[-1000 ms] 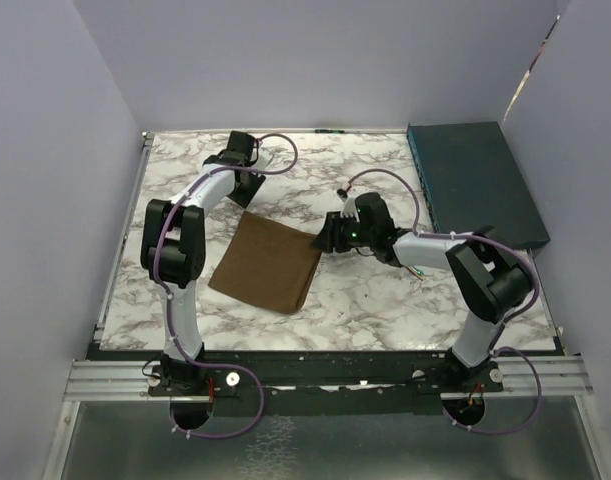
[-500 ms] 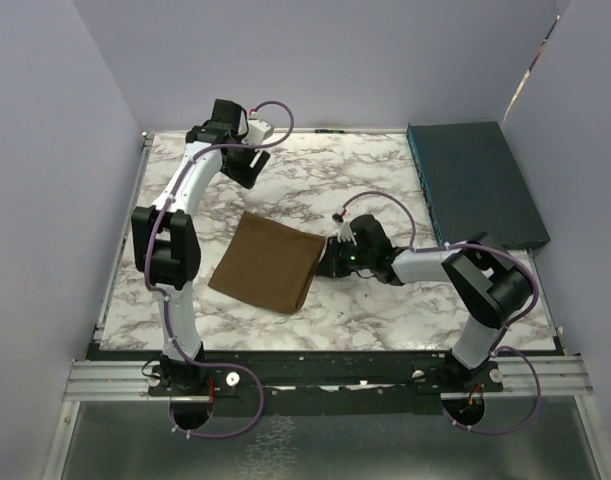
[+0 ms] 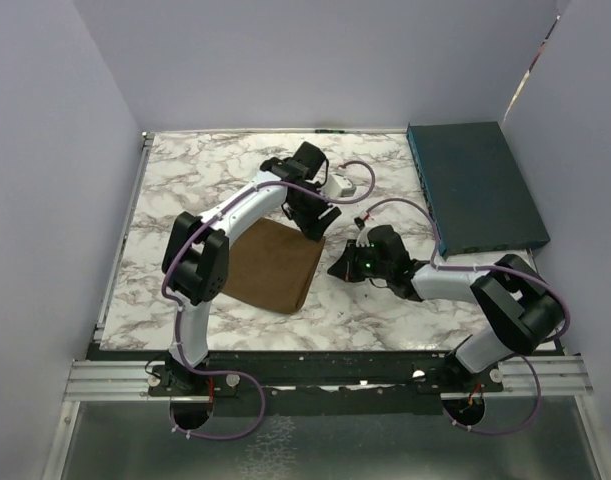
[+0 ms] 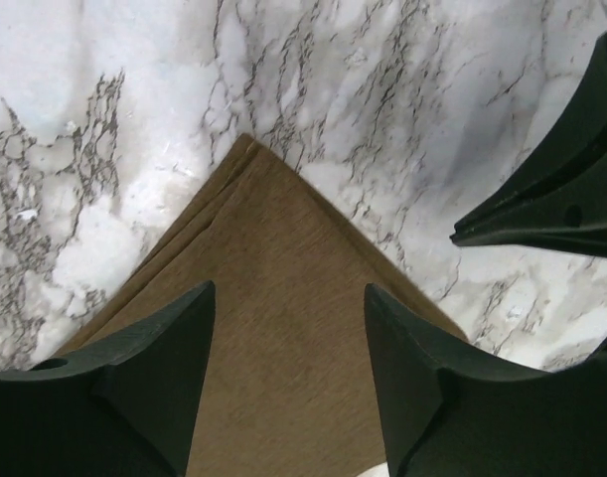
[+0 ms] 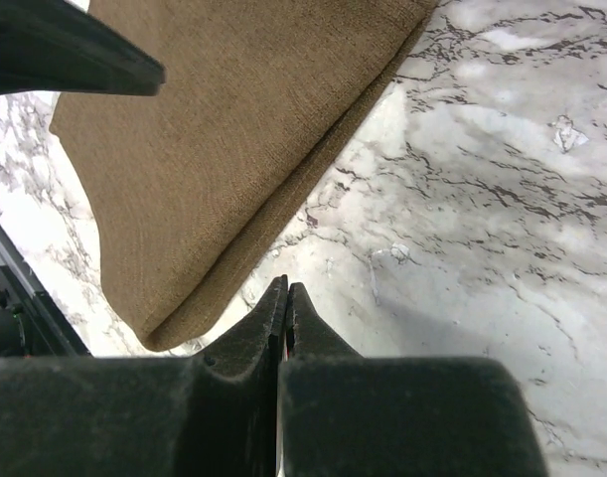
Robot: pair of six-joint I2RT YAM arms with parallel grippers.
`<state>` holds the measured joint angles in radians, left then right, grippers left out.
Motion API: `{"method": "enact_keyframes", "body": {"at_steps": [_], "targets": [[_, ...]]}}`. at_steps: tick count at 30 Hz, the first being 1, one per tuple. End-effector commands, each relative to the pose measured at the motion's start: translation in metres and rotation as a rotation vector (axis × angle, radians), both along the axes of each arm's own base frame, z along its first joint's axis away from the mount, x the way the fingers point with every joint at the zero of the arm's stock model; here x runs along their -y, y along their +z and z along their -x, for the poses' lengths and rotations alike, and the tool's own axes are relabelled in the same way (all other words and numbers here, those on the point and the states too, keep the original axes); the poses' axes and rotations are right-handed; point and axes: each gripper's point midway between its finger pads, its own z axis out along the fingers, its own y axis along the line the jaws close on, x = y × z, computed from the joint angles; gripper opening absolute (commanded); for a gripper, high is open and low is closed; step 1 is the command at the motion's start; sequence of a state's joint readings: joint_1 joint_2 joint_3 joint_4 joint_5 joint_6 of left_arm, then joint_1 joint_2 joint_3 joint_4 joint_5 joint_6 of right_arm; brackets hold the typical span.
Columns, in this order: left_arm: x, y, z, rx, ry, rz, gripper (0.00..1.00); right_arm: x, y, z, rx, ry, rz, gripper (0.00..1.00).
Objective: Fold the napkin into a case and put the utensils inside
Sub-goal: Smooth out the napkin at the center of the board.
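The brown napkin [image 3: 273,265] lies flat on the marble table, folded in layers into a broad rectangle. My left gripper [image 3: 311,218] hovers open over its far right corner, and the cloth [image 4: 283,338] shows between the fingers [image 4: 154,368] with nothing held. My right gripper [image 3: 338,270] sits low on the table just off the napkin's right edge [image 5: 224,149]. Its jaws [image 5: 286,286] are shut on nothing, with the tips a little short of the fold. The utensils are out of view, and no narrow case shape shows.
A dark teal flat box [image 3: 475,185] lies at the back right of the table. Purple walls close in the left, back and right sides. The two arms' grippers stand close together beside the napkin's right edge.
My left arm swung from the back left corner to above the napkin's far right corner. The right gripper closed and slid slightly nearer along the napkin's right edge.
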<state>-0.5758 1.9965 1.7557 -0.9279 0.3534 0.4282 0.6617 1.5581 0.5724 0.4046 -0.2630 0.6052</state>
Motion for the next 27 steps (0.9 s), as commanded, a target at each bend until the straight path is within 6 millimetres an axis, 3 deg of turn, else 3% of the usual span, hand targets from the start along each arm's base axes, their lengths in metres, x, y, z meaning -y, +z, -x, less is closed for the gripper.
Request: {"method": "enact_keyframes", "body": {"at_steps": [1, 5, 15, 22, 27], "targets": [[0.018, -0.01, -0.001, 0.011, 0.046, 0.041, 0.56, 0.007, -0.001, -0.003, 0.01, -0.059, -0.008, 0.01], [0.021, -0.028, 0.005, 0.006, 0.078, 0.021, 0.46, 0.004, 0.0, 0.002, 0.005, -0.043, -0.055, 0.01], [0.023, -0.066, 0.006, 0.019, 0.173, -0.056, 0.39, 0.002, -0.008, 0.006, 0.023, 0.011, -0.038, 0.01], [0.025, -0.086, 0.005, 0.021, 0.198, -0.113, 0.39, 0.005, -0.011, 0.012, 0.103, 0.067, -0.032, 0.01], [0.027, -0.087, -0.002, 0.036, 0.216, -0.123, 0.45, 0.009, -0.002, 0.013, 0.225, 0.094, -0.01, 0.01]]}}
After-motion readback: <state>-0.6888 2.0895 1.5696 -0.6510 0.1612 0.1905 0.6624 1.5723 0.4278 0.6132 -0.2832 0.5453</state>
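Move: The napkin's far right corner lies roughly 10 cm below the left hand, about 4 cm to its right and 2 cm ahead. The napkin's middle is some 9 cm to the left of that hand and 5 cm back, the near right corner about 18 cm back and 4 cm left. The shut right fingers sit 8 cm back and 7 cm right of the left hand. From the right hand the far right corner is some 10 cm ahead, 3 cm left and slightly below. One left fingertip seems to come to rest on the napkin just inside its right edge near the far corner, the other by the edge, as the left hand sinks about 8.5 cm with a slight shift to the right. The fingers narrow from wide to under half open, and the hand turns some 10 degrees counter-clockwise. The right hand, kept shut, eases a couple of centimetres down and back, away from the napkin. ##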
